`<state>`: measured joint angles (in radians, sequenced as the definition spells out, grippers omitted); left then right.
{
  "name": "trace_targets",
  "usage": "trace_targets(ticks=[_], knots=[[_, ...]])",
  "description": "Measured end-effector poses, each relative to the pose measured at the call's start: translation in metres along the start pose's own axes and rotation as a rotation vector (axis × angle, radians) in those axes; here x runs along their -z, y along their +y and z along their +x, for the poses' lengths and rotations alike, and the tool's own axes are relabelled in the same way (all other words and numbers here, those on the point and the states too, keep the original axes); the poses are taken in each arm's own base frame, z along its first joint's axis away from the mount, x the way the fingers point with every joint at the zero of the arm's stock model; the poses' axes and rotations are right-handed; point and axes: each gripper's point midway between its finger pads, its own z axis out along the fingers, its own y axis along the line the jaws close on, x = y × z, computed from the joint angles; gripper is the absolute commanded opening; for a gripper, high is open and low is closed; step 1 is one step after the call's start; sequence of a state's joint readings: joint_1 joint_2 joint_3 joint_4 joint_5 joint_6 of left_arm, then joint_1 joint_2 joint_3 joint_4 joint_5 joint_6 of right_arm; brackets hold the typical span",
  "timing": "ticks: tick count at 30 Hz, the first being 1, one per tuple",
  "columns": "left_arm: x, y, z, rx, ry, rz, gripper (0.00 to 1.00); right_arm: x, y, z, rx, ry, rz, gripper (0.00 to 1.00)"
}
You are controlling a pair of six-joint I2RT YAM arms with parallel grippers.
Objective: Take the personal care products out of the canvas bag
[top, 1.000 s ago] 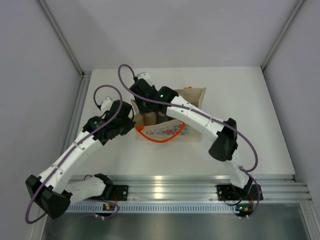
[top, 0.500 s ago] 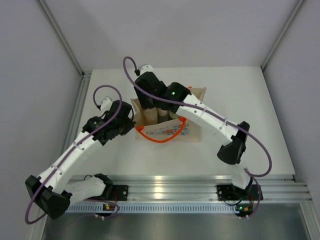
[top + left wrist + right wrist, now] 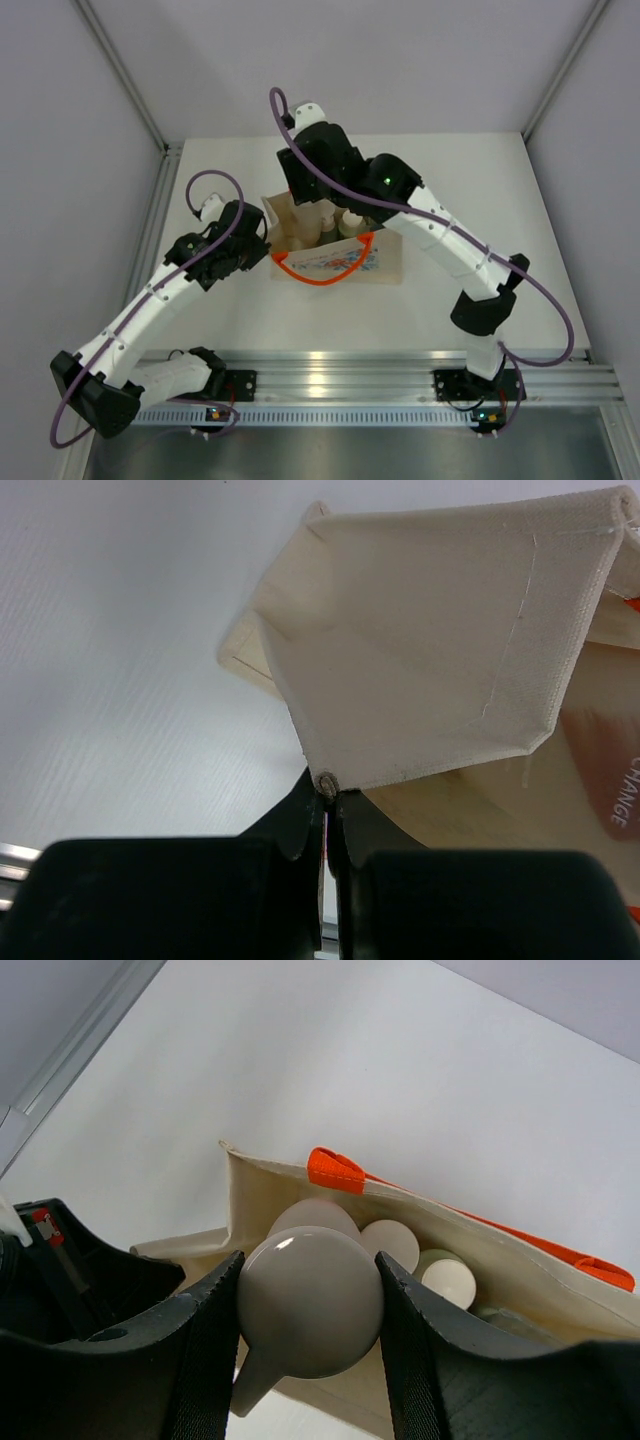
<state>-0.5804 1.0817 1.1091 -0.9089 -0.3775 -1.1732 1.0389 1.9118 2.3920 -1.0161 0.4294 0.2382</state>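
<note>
The beige canvas bag (image 3: 340, 264) with orange handles and a blue-red print stands open mid-table. My left gripper (image 3: 263, 244) is shut on the bag's left side seam (image 3: 327, 783), holding that flap (image 3: 430, 640) up. Above the bag's left end, my right gripper (image 3: 310, 1305) is shut on the round pale grey cap of a bottle (image 3: 310, 1295), which hangs over the opening. Below it, more pale caps (image 3: 390, 1243) (image 3: 447, 1282) stand inside the bag (image 3: 250, 1185). In the top view the right wrist (image 3: 310, 175) hides its fingers; two bottles (image 3: 350, 222) show in the bag.
The bag's orange handle (image 3: 315, 278) hangs down over its printed front. Grey walls close in the back and both sides. An aluminium rail (image 3: 350, 375) runs along the near edge by the arm bases.
The right arm has risen and drawn toward the back, carrying the capped bottle up out of the bag; its elbow swung right. The left arm and bag stayed put.
</note>
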Motion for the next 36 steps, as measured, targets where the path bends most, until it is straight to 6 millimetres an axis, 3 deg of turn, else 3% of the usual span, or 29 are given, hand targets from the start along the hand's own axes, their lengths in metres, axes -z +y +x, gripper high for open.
trace_targets(ticks=[11, 24, 29, 36], knots=[[0.0, 0.0, 0.0, 0.006, -0.002, -0.001, 0.0, 0.033, -0.012, -0.026, -0.011, -0.077, 0.006, 0.0], [0.0, 0.0, 0.0, 0.015, -0.002, -0.001, 0.0, 0.097, -0.059, -0.069, -0.029, -0.234, 0.108, 0.0], [0.0, 0.0, 0.0, 0.022, -0.002, -0.002, 0.0, 0.115, -0.09, -0.077, -0.065, -0.269, 0.158, 0.0], [0.0, 0.0, -0.001, 0.022, -0.004, -0.003, 0.0, 0.136, -0.164, -0.085, -0.13, -0.308, 0.316, 0.0]])
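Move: Hanging from the right hand, the pump bottle still has its lower end in the canvas bag, whose middle is about 5 cm right, 1 cm ahead and 26 cm below. The clear table it goes towards lies roughly 32 cm right, level ahead, 36 cm down; the second pump bottle is 3 cm right, 3 ahead, the round-cap bottle 8 right, 3 ahead, both 27 below. From the left hand that table spot is some 40 cm right, 4 ahead, 20 below. Drawing the held pump bottle straight up first, the right hand then sweeps it right with growing speed, over the two remaining bottles to the bag's right end, still climbing: about 18 cm right and 14 up in all. The wrist swings some 20 degrees clockwise and its fingers tip upwards while keeping their grip on the bottle's head; the left hand stays put, still pinching the bag's left edge. ##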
